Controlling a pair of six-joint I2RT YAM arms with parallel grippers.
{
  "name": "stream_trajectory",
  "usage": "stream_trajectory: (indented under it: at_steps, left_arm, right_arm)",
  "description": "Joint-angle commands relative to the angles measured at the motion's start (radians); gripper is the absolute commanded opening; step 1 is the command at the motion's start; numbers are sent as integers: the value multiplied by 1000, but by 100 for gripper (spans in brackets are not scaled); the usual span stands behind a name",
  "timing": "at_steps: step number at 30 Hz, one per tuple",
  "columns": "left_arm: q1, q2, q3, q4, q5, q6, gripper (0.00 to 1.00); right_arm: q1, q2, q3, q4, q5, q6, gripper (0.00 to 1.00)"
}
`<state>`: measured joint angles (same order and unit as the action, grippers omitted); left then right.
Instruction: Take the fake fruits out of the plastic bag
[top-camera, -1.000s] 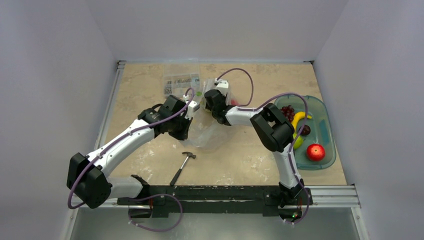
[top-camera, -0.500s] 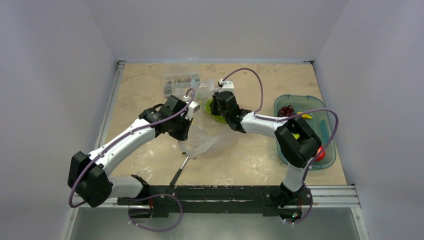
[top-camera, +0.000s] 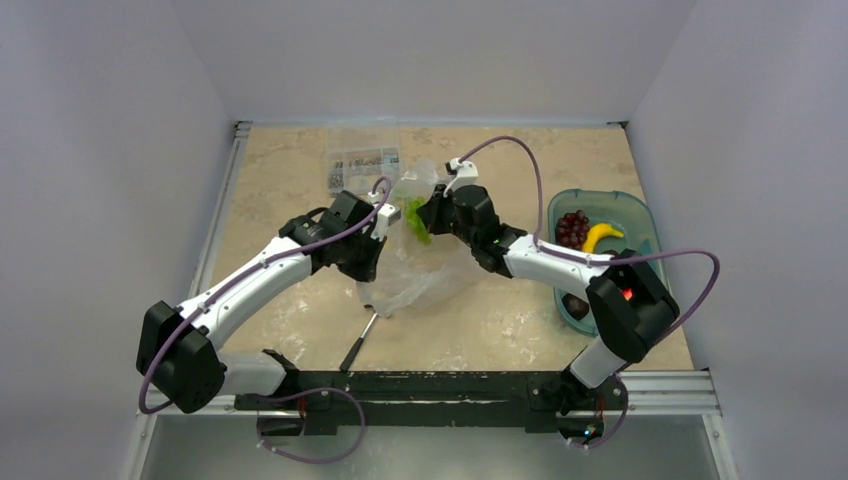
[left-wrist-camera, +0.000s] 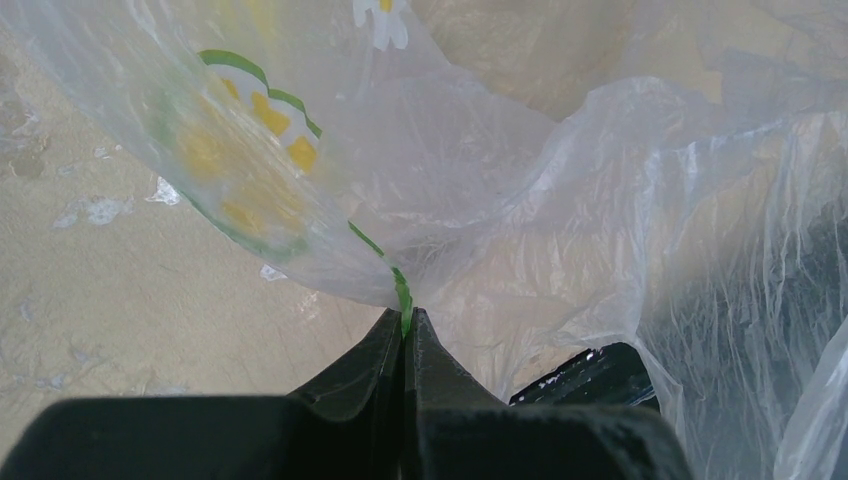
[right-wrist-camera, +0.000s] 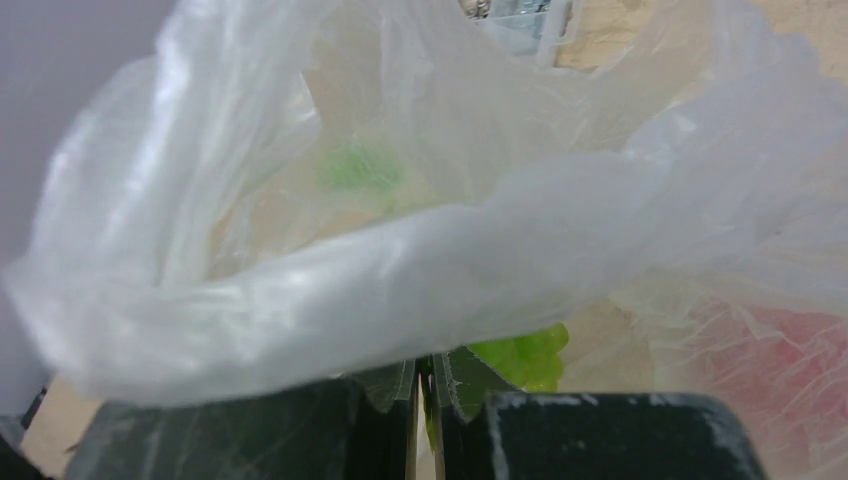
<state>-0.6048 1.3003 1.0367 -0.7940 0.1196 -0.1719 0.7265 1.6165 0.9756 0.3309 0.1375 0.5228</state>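
The plastic bag (top-camera: 415, 275) is thin and clear, and its upper part is held up off the table between the two grippers. My left gripper (left-wrist-camera: 405, 318) is shut on the bag's green-printed edge (left-wrist-camera: 400, 290). My right gripper (top-camera: 430, 212) is at the bag's mouth, shut on the leafy stem of a green grape bunch (right-wrist-camera: 525, 358), which hangs in the bag's mouth. The bag's film (right-wrist-camera: 400, 260) drapes over the right gripper (right-wrist-camera: 430, 380). A red fruit (right-wrist-camera: 790, 345) shows blurred through the plastic.
A teal tub (top-camera: 640, 215) at the right holds purple grapes (top-camera: 572, 228), a banana (top-camera: 601, 236) and a dark plum (top-camera: 577, 305); my right forearm crosses over it. A clear box of small parts (top-camera: 360, 165) stands behind the bag. A hammer (top-camera: 358, 345) lies in front of it.
The right gripper has shut on the green grape bunch and drawn it up into the bag's mouth. The bag has risen with it. The left arm has stayed put.
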Motion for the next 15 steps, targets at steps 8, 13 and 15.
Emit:
stream_trajectory:
  at_steps: [8,13,15]
  left_arm:
    - [-5,-4,29,7,7,8,0]
    - [-5,-7,29,7,6,8,0]
    - [-5,-6,30,7,8,8,0]
  right_arm:
    - [3,-185,-82,75,-188,15,0]
    - [4,-254,-115,74,-235,10,0]
    - [4,-285,-124,74,-239,11,0]
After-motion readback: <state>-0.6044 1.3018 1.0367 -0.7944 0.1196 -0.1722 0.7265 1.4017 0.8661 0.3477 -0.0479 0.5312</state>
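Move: Off to the right hand's right, about 41 cm away, is the middle of the green tub, roughly 3 cm nearer the base and 12 cm lower. The plastic bag spreads below the hand, its middle some 2 cm ahead and 12 cm down; a red fruit inside it lies about 12 cm ahead, 10 cm right and 13 cm lower. From the left hand the tub is around 51 cm right, 11 cm ahead and 9 cm down. Drawing the green grapes up and out through the bag's mouth, the right hand goes back about 5 cm and up about 5 cm at a steady pace, swinging some 10 degrees counter-clockwise, its left side rising slightly. The shut fingers keep their pinch on the stem, while the left hand stays put, still pinching the bag's edge. ##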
